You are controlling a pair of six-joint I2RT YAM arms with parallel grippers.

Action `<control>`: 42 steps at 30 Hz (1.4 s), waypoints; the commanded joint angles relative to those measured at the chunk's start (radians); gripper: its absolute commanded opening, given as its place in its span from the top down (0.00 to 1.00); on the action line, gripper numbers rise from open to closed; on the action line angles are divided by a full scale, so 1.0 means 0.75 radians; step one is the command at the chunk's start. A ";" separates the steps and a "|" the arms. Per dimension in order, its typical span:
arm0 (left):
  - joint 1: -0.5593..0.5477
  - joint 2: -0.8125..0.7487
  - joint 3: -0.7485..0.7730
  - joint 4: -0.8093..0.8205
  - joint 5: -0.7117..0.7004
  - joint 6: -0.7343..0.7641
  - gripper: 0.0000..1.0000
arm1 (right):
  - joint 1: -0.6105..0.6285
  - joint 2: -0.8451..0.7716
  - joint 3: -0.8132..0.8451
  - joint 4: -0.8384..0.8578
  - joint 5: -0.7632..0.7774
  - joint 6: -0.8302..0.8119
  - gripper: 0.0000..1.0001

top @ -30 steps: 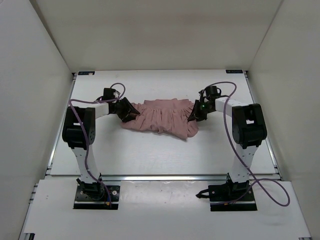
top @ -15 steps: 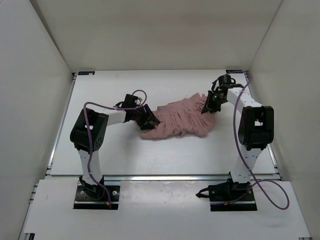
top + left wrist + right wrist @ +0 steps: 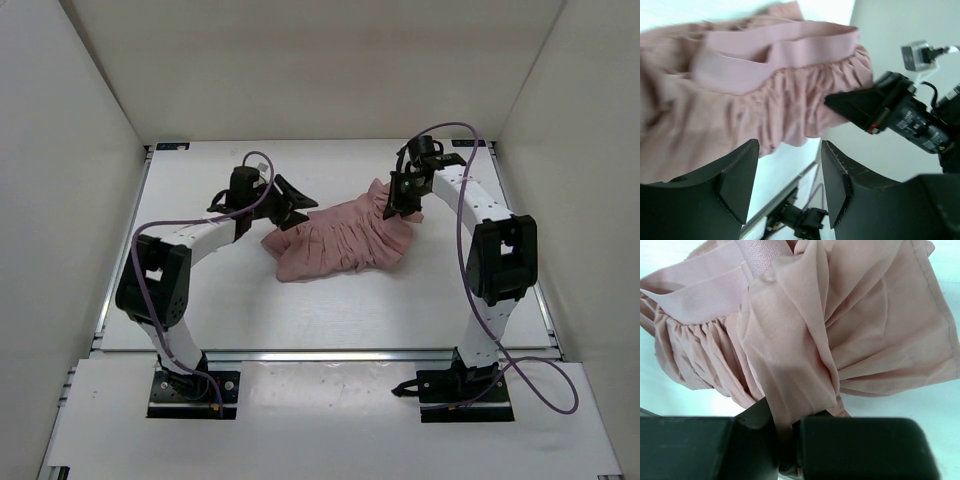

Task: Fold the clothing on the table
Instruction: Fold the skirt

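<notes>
The dusty-pink clothing (image 3: 340, 242) lies bunched in the middle of the white table (image 3: 200, 295). My right gripper (image 3: 400, 200) is shut on the clothing's far right corner, with a fold of the clothing (image 3: 840, 325) pinched between its jaws (image 3: 787, 440). My left gripper (image 3: 292, 205) stands open just beyond the clothing's far left edge, apart from it. In the left wrist view the left gripper (image 3: 790, 185) holds nothing, and the clothing (image 3: 755, 90) with its flat waistband lies ahead of it. The right arm's gripper (image 3: 875, 107) shows there at the clothing's far end.
White walls (image 3: 90, 120) enclose the table on three sides. Metal rails (image 3: 330, 354) run along the table's near edge. Purple cables (image 3: 465, 140) loop from both arms above the surface.
The clothing has been drawn to the right and bunched up. My left gripper followed its left end, then lifted off towards the back. My right gripper carried its corner farther back.
</notes>
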 commanded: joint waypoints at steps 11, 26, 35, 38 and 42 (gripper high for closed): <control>-0.085 0.314 0.013 0.141 -0.003 -0.076 0.38 | 0.092 -0.117 0.118 -0.036 0.050 -0.003 1.00; -0.077 0.445 -0.032 0.200 -0.023 -0.103 0.39 | 0.333 -0.122 0.168 0.132 -0.019 0.110 1.00; -0.040 0.386 -0.136 0.418 0.073 -0.223 0.38 | 0.572 -0.046 0.129 0.253 0.042 0.196 1.00; -0.007 0.324 -0.206 0.576 0.114 -0.348 0.37 | 0.564 -0.044 0.114 0.277 0.030 0.198 1.00; 0.042 0.214 -0.296 0.715 0.136 -0.456 0.36 | 0.548 -0.070 0.102 0.320 -0.015 0.204 1.00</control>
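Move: The skirt's left half lies about 12 cm below the open left hand, some 5 cm nearer the base and 1 cm left; its waistband is about 8 cm right and 3 cm ahead, at table height. From the right hand, already holding the skirt's right side aloft, that left half is about 20 cm left, 7 cm back and 10 cm down, the waistband 11 cm left and 2 cm ahead. Open left hand sinks 11 cm onto skirt's left half; right carries pinched cloth about 19 cm left, rising. ##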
